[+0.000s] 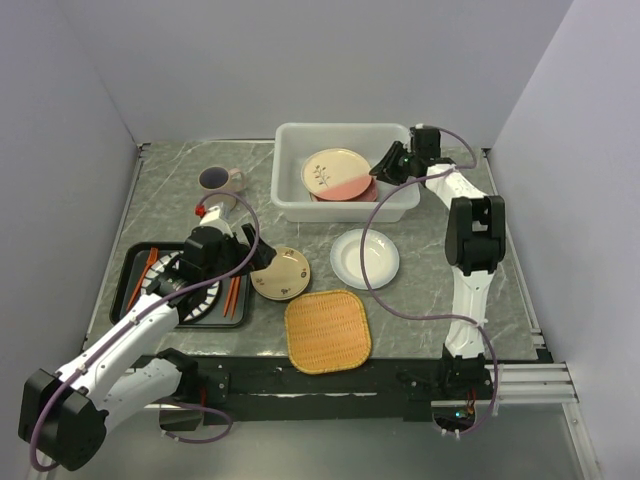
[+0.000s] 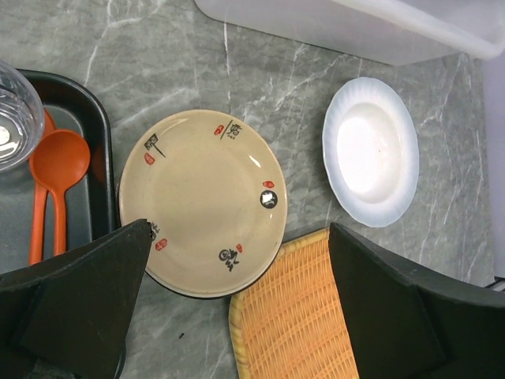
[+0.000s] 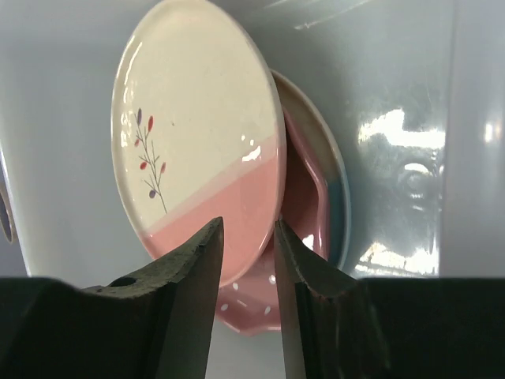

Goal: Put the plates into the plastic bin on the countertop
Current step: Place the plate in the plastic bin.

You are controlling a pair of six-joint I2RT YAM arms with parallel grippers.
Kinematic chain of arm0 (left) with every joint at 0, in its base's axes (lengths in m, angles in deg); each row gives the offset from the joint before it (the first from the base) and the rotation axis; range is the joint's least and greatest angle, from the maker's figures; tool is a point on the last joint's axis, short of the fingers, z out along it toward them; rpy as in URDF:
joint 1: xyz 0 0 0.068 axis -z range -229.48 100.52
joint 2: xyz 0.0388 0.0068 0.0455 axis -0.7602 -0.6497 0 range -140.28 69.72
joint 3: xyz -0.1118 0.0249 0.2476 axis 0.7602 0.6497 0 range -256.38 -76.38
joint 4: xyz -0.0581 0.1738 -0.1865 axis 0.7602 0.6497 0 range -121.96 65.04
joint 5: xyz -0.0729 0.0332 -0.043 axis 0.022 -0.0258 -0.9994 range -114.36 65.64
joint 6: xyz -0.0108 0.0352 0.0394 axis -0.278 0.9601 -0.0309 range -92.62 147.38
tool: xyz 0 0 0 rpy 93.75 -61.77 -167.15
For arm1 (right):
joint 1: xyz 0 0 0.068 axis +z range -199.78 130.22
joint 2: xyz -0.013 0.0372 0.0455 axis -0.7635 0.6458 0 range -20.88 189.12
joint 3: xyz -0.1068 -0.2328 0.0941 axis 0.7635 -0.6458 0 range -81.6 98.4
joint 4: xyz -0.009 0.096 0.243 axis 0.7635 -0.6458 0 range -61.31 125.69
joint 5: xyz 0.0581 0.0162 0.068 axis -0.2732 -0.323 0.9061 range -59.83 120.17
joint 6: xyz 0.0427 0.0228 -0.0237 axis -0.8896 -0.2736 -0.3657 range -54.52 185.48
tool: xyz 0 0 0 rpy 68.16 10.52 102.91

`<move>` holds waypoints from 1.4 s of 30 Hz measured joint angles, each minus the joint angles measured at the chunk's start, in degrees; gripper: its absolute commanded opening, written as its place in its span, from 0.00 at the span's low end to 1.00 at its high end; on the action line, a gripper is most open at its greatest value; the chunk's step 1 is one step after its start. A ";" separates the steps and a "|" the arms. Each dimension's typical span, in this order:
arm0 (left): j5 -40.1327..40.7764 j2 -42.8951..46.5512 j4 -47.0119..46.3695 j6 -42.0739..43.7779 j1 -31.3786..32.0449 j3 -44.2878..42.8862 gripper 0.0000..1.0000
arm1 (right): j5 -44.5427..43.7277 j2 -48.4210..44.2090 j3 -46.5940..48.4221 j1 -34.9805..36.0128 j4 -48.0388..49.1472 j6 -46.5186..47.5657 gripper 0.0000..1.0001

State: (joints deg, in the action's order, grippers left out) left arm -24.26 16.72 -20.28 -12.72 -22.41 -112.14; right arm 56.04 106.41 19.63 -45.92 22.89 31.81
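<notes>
The plastic bin (image 1: 290, 130) stands at the back of the countertop (image 1: 430, 300). A cream-and-pink plate (image 3: 197, 126) lies in it on top of a pink dotted plate (image 3: 260, 312) and a blue-edged one (image 3: 341, 209). My right gripper (image 3: 247, 225) reaches into the bin's right side (image 1: 384, 165). Its jaws straddle the top plate's rim with a gap, open. My left gripper (image 2: 241, 229) hangs wide open over the small tan plate (image 2: 201, 201) and the orange squarish woven mat, holding nothing. A plain white plate (image 2: 371, 150) lies in front of the bin.
A black tray (image 1: 140, 285) at the left holds orange utensils (image 2: 51, 181), a glass bowl (image 2: 12, 118) and a striped dish. A mug (image 1: 220, 180) stands behind it. White walls enclose the counter on three sides.
</notes>
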 measured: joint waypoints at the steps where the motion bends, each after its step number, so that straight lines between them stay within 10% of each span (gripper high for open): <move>1: -0.20 0.00 0.00 0.00 0.00 0.00 0.99 | -0.33 -0.48 -0.33 0.00 -0.37 0.15 0.41; 24: -2.32 0.50 0.02 0.00 0.00 0.87 0.99 | -2.45 -7.26 -1.53 -0.13 -1.40 0.50 0.63; 42: -6.01 -2.56 -2.71 -0.04 0.02 2.62 0.99 | -5.09 -34.64 -17.09 6.99 2.21 2.03 0.89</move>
State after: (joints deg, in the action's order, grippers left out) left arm -30.27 14.17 -22.99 -12.76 -22.39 -109.52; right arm 50.95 71.76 2.54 -38.93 25.10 33.84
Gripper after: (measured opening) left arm 0.994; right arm 0.849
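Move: The rim of the pink-and-cream plate is already loose between my right fingers, its middle some 12 cm to the left and about 2 cm below, on the stack in the bin. The white plate, free on the counter, is roughly 25 cm back and 5 cm left, 5 cm lower. The tan plate sits about 4 cm right of my left hand, level with it and 11 cm below, with the woven mat 16 cm back and 16 cm right. I ease my right hand about 1 cm back and to the right, clear of the pink-and-cream plate's rim, then lift fast by some 19 cm and swing about 10 cm back and a little left, out of the bin. The fingertips tilt up some 20 degrees while the fingers open wide. My open left hand sinks a couple of centimetres towards the tan plate, drifting slightly right and back. ##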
